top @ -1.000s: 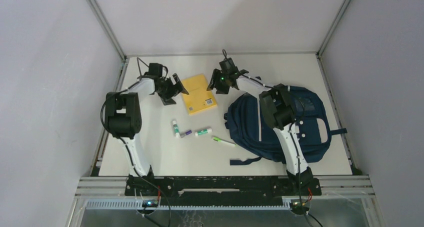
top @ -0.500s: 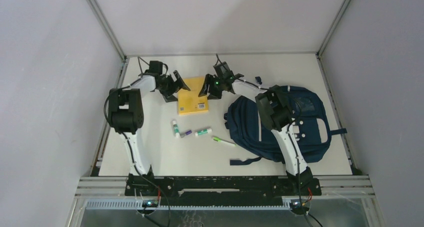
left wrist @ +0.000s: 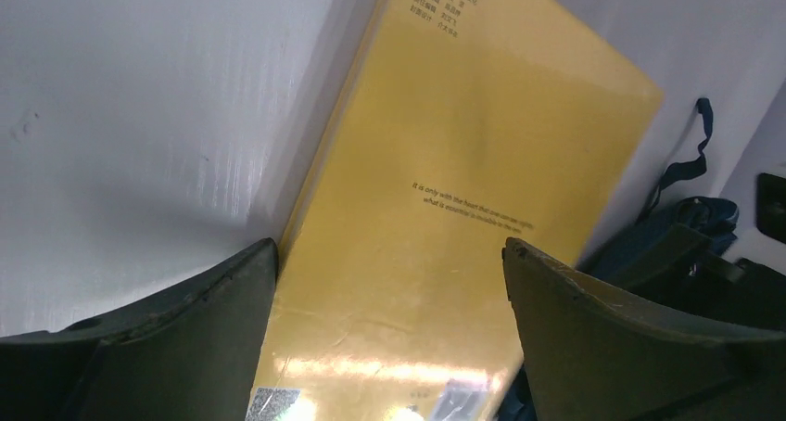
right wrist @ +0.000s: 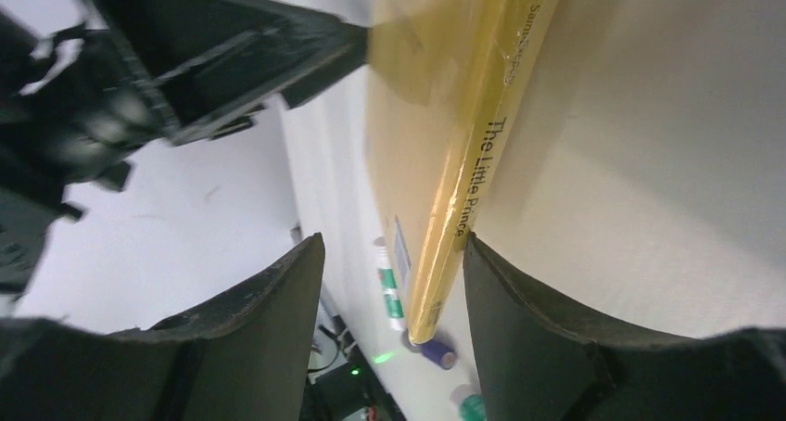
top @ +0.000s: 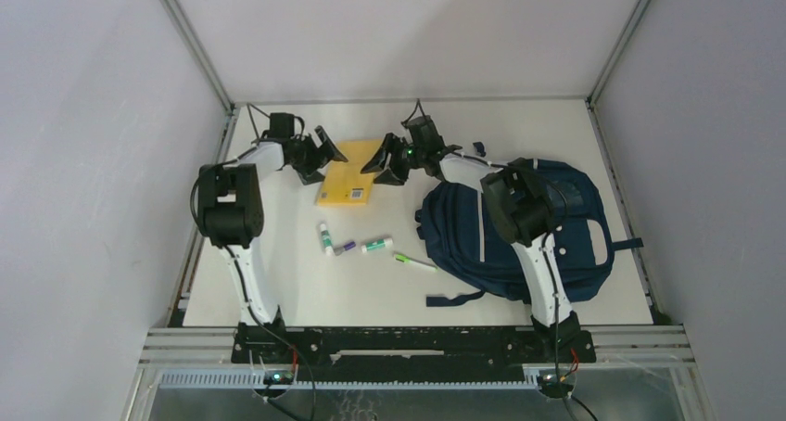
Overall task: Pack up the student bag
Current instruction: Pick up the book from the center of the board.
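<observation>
The student bag [top: 556,231], navy with white piping, lies at the right of the table; its blue fabric [left wrist: 690,231] shows at the edge of the left wrist view. A yellow book [top: 348,173] stands tilted between the two grippers. My left gripper [top: 325,152] is open at the book's left side, and the yellow cover [left wrist: 436,208] fills the wide gap of this gripper [left wrist: 389,254]. My right gripper [top: 379,165] is open at the book's right side. The spine [right wrist: 468,198] runs between the fingers of this gripper [right wrist: 391,245], close to the right one, with a gap on the left.
On the white table in front of the book lie a green-and-white marker [top: 326,238], a purple piece [top: 345,248], a second green marker [top: 376,245] and a green pen [top: 414,262]. A small dark object [top: 478,147] sits behind the bag. Walls close in the sides and back.
The yellow book has slid left and risen from flat to tilted. My right gripper has moved left after it, and my left gripper has shifted back and closer to its left edge.
</observation>
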Available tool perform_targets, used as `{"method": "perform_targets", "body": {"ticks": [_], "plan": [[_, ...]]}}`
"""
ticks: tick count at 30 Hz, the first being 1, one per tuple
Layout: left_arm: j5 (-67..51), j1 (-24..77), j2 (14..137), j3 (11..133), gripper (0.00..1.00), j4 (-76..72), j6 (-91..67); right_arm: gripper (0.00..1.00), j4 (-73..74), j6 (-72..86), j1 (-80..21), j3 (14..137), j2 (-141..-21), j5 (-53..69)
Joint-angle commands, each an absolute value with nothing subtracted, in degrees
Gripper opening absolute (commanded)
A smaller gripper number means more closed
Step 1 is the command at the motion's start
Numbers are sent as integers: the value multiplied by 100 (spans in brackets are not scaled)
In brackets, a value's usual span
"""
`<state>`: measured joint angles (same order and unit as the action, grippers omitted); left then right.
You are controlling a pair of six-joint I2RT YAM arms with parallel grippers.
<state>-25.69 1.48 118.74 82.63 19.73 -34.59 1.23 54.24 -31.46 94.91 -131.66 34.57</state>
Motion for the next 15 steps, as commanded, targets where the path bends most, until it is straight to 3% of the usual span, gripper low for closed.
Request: {"method": "perform_targets", "body": {"ticks": [1, 15], "plan": [[-3681, 404, 11733, 7951, 94, 1716, -3803, 64, -1380, 6011, -3410, 9597, -12478, 4021], [-4113, 406, 11608, 7676, 94, 1322, -3972, 65, -1302, 6060, -3524, 9891, -12889, 3901]]}}
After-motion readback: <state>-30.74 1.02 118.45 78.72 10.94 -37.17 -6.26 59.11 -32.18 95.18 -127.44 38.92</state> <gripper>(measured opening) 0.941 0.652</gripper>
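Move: Between the hands lies the book, its spine edge already propped up on the right fingers: its middle is about 4 cm to the right of the left hand and 1 cm back, slightly below it, and some 4 cm left of the right hand, level fore-and-aft, 3 cm lower. From the left hand, the nearer glue stick is roughly 16 cm back and 1 cm left, the purple marker 17 cm back and 3 cm right. The other glue stick is about 15 cm back from the right hand and 2 cm right. Levering up the book's spine edge, the right hand rises about 7 cm quickly and then stops there, easing 2 cm left towards the left hand while its fingertips tip up some 10 degrees, one finger still hooked beneath the spine with the gripper part open. The left hand stays low with fingers wide, bracing the book's opposite edge and shifting only 1 cm right. ##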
